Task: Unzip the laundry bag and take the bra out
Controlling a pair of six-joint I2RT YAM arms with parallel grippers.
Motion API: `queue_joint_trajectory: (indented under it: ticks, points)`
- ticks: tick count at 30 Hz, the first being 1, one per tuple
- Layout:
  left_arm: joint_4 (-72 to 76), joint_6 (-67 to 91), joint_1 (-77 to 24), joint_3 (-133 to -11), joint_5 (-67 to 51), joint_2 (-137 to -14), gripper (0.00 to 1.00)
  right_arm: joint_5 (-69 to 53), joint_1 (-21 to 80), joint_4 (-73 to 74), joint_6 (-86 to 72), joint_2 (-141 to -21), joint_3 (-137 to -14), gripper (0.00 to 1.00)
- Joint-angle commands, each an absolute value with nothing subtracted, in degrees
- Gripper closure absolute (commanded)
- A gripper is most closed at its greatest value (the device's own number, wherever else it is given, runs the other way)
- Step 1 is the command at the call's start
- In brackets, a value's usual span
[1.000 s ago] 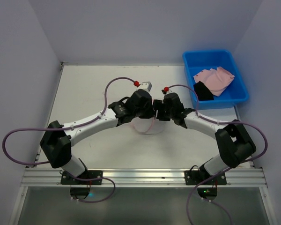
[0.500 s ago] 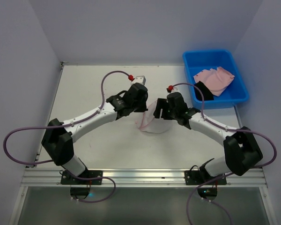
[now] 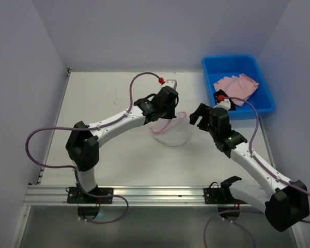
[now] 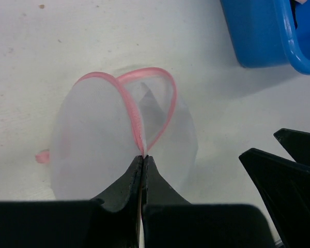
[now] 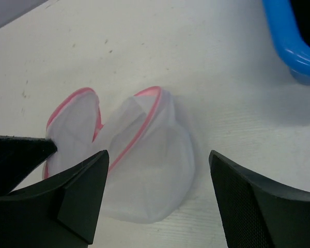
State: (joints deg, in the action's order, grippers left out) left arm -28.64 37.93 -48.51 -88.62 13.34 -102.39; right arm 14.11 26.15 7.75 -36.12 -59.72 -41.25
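Note:
The laundry bag [image 3: 170,132] is a white mesh pouch with pink trim, lying mid-table with its rim parted. My left gripper [image 3: 166,112] is shut on the pink trim at the rim [image 4: 143,147], and the mesh of the laundry bag [image 4: 98,144] spreads out beyond its fingertips. My right gripper [image 3: 201,115] hangs open just right of the pouch, apart from it, with nothing between its fingers; the laundry bag [image 5: 152,170] shows beyond the gap. The bra [image 3: 237,87], pale pink fabric, lies in the blue bin [image 3: 261,108] at the back right.
The blue bin [image 4: 258,36] stands close on the right of the pouch, and its rim [image 5: 287,44] shows in the right wrist view. A small black item [image 3: 217,96] lies in the bin beside the bra. White walls close in the table on three sides.
My left gripper has carried the pouch's rim to the right and back, parting it. My right gripper has drawn away to the right and opened wider.

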Motion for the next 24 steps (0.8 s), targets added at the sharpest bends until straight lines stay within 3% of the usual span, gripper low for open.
queue_joint_trajectory:
  ticks: [1, 7, 15, 18, 19, 24]
  points:
    - [-28.7, 36.3, -52.5, -95.0, 12.4, -107.6, 1.0, 17.9, 22.9, 7.4, -41.6, -57.1, -36.3, 0.19]
    - [-28.4, 39.1, -57.3, -96.3, 13.4, -116.7, 0.98, 16.5, 19.0, 4.7, -44.9, -49.6, -30.0, 0.18]
    - [-20.9, 42.1, -58.5, -87.2, 11.7, -117.2, 0.58, 16.8, 16.7, 4.9, -44.6, -42.3, -27.2, 0.17]
    - [-23.3, 41.8, -58.4, -88.4, 9.6, -115.1, 0.41, 16.1, 16.6, 5.4, -43.3, -39.5, -27.2, 0.17]
    - [-23.2, 41.9, -58.4, -88.0, 9.6, -112.4, 0.3, 16.2, 16.6, 6.1, -42.3, -38.8, -27.9, 0.16]
    - [-24.3, 41.0, -58.0, -88.5, 9.1, -105.8, 0.16, 16.3, 16.6, 10.5, -37.9, -33.9, -31.4, 0.14]
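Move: The left hand holds the rim of the empty laundry bag, its body about 3 cm nearer the base and some 8 below; the bare table it is taken to lies roughly 7 cm back, 7 right and 16 below. From that hand the blue bin is about 20 cm ahead, 31 right and 11 lower. From the empty right hand, the table spot lies some 9 cm back, 5 left and 16 below, and the bag's body 5 back and 12 left. Still pinching the pink-edged rim, the left hand carries the laundry bag down about 13 cm while swinging right and back some 7 cm each, then spreads its fingers wide near the table to let go and starts back up by about 4 cm. The right hand, fingers staying open, backs off rightward, dips and rises again, turning slightly clockwise. ##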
